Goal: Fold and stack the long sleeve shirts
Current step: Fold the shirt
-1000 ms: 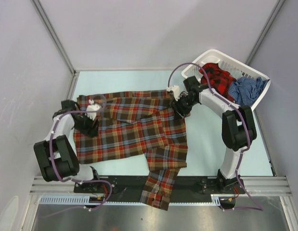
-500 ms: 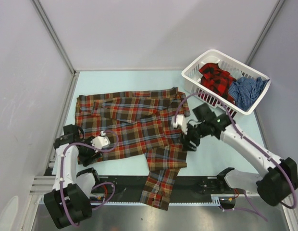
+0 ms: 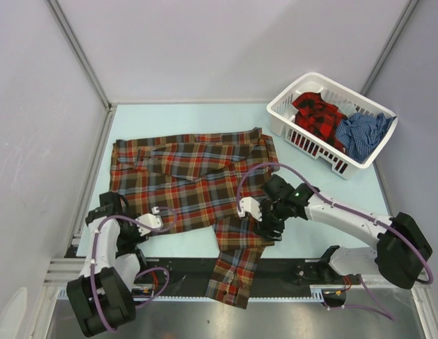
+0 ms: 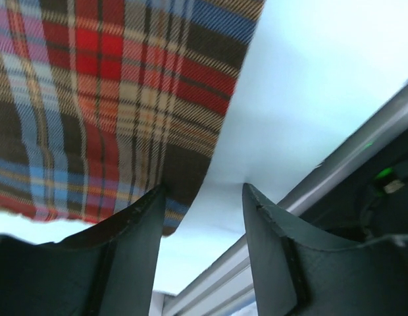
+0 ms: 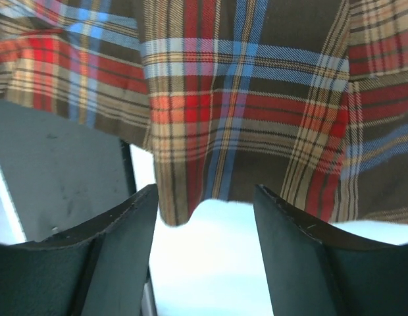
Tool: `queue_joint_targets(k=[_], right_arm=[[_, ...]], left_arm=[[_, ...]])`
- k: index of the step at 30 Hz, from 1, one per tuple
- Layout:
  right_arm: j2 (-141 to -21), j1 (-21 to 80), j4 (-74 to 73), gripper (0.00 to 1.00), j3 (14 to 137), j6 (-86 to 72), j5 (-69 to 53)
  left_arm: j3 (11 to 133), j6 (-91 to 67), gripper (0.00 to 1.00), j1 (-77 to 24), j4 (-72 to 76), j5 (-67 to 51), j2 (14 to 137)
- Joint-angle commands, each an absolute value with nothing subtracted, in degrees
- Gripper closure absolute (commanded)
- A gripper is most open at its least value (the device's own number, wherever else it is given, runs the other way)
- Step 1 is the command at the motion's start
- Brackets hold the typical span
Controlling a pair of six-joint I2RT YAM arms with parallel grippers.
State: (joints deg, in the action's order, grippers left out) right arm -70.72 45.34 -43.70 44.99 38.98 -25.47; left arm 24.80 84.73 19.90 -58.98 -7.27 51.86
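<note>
A brown, red-orange and light-blue plaid shirt [image 3: 191, 185] lies spread flat on the table, one sleeve [image 3: 237, 272] hanging over the near edge. My left gripper [image 3: 155, 219] is low at the shirt's near left hem. It is open, and in the left wrist view [image 4: 204, 191] the hem [image 4: 145, 164] lies against its left finger, with bare table between the fingers. My right gripper [image 3: 265, 224] is open at the near right hem; the cloth edge [image 5: 191, 204] lies just beyond its tips [image 5: 205, 194]. A red-and-black shirt [image 3: 318, 113] and a blue checked shirt [image 3: 360, 133] lie bunched in the basket.
The white plastic laundry basket [image 3: 275, 111] stands at the back right corner. Grey walls close in the left, back and right of the light-blue table [image 3: 325, 205]. A metal rail [image 3: 388, 268] runs along the near edge, showing also in the left wrist view [image 4: 335, 158].
Both arms have come from the middle of the shirt's left and right sides toward me, down to its near hem. The left jaws have narrowed a little and the right jaws have widened.
</note>
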Motion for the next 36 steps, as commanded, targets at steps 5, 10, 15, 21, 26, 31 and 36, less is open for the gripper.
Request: queue_joint_targets(k=[5,10,15,21,26,31,36], right_arm=[[-75.93,48.95,-31.91,0.53,41.66,36.3,-17.23],[-73.49,48.78,-34.36,1.0,43.94,36.82,-14.85],[-69.97,45.71,-38.32,1.0,48.16,38.84,-17.83],[-70.22,42.55,-39.64,1.0,52.2,39.11,-20.22],[-70.66,40.43,-40.16,1.0,54.84,39.46,-20.74],[-70.93,37.01,-41.83,1.0,60.97,41.22,-21.27],[-73.21,34.19,-42.63,1.0,67.14,43.67,-21.53]], left_arm=[[22.49,87.63,0.6,20.3,-47.72,-3.42,54.49],[28.28,87.45,0.91,20.57,-54.38,-8.24,54.15],[31.81,87.28,1.0,20.57,-57.65,-10.72,52.12],[36.03,86.04,1.0,20.57,-60.29,-12.3,53.17],[38.32,85.96,1.0,20.65,-60.03,-12.13,54.75],[41.39,84.99,1.0,20.92,-59.42,-13.62,56.6],[44.99,81.48,1.0,21.09,-56.96,-15.73,59.32]])
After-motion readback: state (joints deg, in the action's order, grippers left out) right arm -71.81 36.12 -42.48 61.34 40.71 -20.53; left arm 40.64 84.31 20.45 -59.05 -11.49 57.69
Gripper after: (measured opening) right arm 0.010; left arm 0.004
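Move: The shirt's left hem corner lies almost between the left hand's open fingers, about 1 cm to its left, level fore and aft and 1 cm lower. The right hem corner is some 4 cm below the right hand and 1 cm ahead. From the right hand, the sleeve's end hangs over the table's near edge, roughly 13 cm back, 12 cm left and 6 cm lower, and the already folded band is about 28 cm ahead, 24 cm left and 5 cm lower. The left hand edges about 1 cm left and shuts on the shirt's left hem corner, while the right hand sinks some 3.5 cm, drifting slightly forward, and pinches the cloth at the right hem corner. Both then keep their fingers shut and lift the hem up and forward towards the folded band, the left arm rising and reaching 6 to 7 cm, the right about 10 cm forward and further up as its fingertips swing forward by some 15 degrees. ##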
